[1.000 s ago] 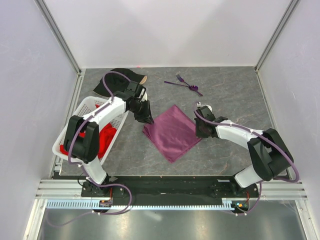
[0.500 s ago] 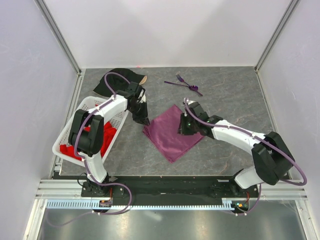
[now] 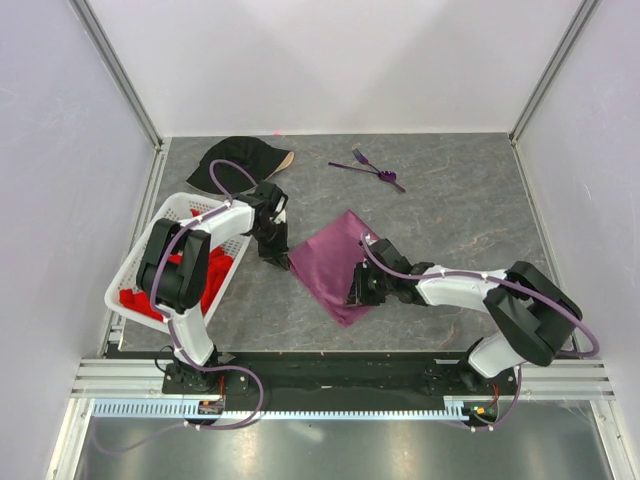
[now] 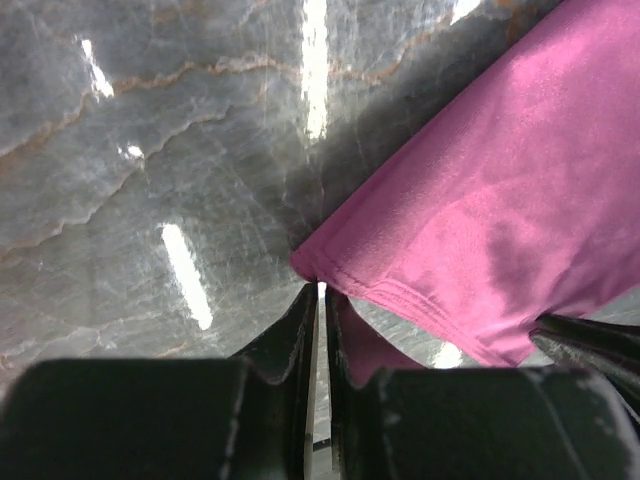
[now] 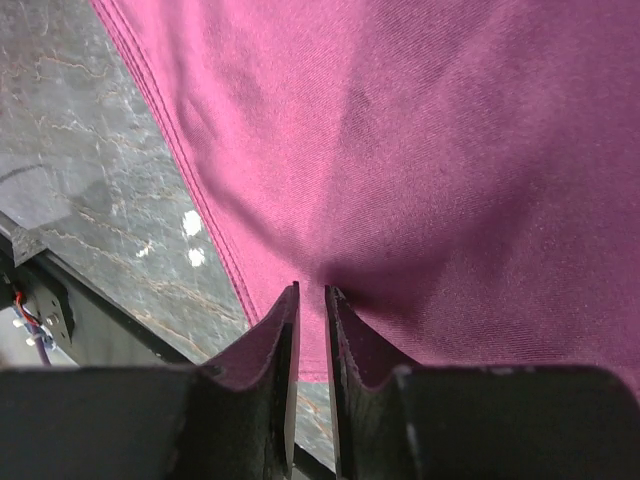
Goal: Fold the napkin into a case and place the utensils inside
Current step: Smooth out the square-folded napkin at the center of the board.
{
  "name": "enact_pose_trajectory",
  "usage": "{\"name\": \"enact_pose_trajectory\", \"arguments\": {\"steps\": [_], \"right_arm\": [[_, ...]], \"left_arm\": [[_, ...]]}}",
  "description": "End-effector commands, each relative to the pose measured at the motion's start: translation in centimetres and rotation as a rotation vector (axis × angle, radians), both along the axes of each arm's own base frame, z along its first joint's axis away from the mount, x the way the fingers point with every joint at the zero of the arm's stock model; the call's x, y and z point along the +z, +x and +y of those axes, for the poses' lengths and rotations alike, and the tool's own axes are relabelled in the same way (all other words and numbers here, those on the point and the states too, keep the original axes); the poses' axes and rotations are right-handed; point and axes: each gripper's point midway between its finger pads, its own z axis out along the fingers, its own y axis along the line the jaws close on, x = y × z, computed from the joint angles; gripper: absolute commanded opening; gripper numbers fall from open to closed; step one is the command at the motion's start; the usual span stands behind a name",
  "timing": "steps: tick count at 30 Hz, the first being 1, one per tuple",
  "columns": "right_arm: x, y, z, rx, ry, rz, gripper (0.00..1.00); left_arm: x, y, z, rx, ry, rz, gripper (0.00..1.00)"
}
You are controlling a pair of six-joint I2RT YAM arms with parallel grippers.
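The plum-purple napkin (image 3: 325,262) lies mid-table, its right side hidden under my right gripper, so it looks narrower. My left gripper (image 3: 275,257) sits at the cloth's left corner. In the left wrist view its jaws (image 4: 322,292) stand almost together, pinching that corner of the napkin (image 4: 480,210). My right gripper (image 3: 358,292) rests on the cloth's near right edge. In the right wrist view its gripper (image 5: 311,292) is nearly shut, resting on the flat napkin (image 5: 420,130). The purple utensils (image 3: 368,168) lie at the back, apart from both grippers.
A white lattice basket (image 3: 150,262) holding red cloth stands at the left, close beside the left arm. A black cap (image 3: 232,160) lies at the back left. Grey marbled table surface (image 3: 470,200) surrounds the napkin.
My right gripper has travelled from the napkin's right corner toward the near left, sliding over the cloth. My left gripper has come down to the left corner and its jaws have narrowed.
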Motion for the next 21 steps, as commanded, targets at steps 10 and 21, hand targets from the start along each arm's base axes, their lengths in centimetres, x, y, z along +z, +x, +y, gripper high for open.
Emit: {"name": "enact_pose_trajectory", "arguments": {"steps": [10,21], "right_arm": [[1.3,5.1,-12.0,-0.214,-0.514,-0.188,0.22],[4.2,4.3,-10.6,-0.369,-0.298,-0.085,0.6]], "left_arm": [[9.6,1.7,-2.2,-0.053,-0.189,-0.24,0.39],[7.2,1.7,-5.1,-0.075,-0.285,-0.14,0.41]]}}
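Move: The right fingertips rest low on the folded napkin. Its middle lies about 11 cm ahead and 2 cm left of them, with the near corner some 6 cm back and 2 cm left; the utensils are roughly 40 cm ahead and 7 cm right. From the left hand the napkin's middle is about 17 cm right and 1 cm back, its left corner right at the fingertips; the basket's middle sits some 27 cm left, about level. Still pressing on the napkin near its near corner, the right fingers drag the cloth level across the board, about 8 cm to the right while curving forward, then come free, rising some 5 cm and opening as the wrist tilts over. The left hand lifts off the left corner by about 8 cm, opening partly, then sinks slightly while easing right. ##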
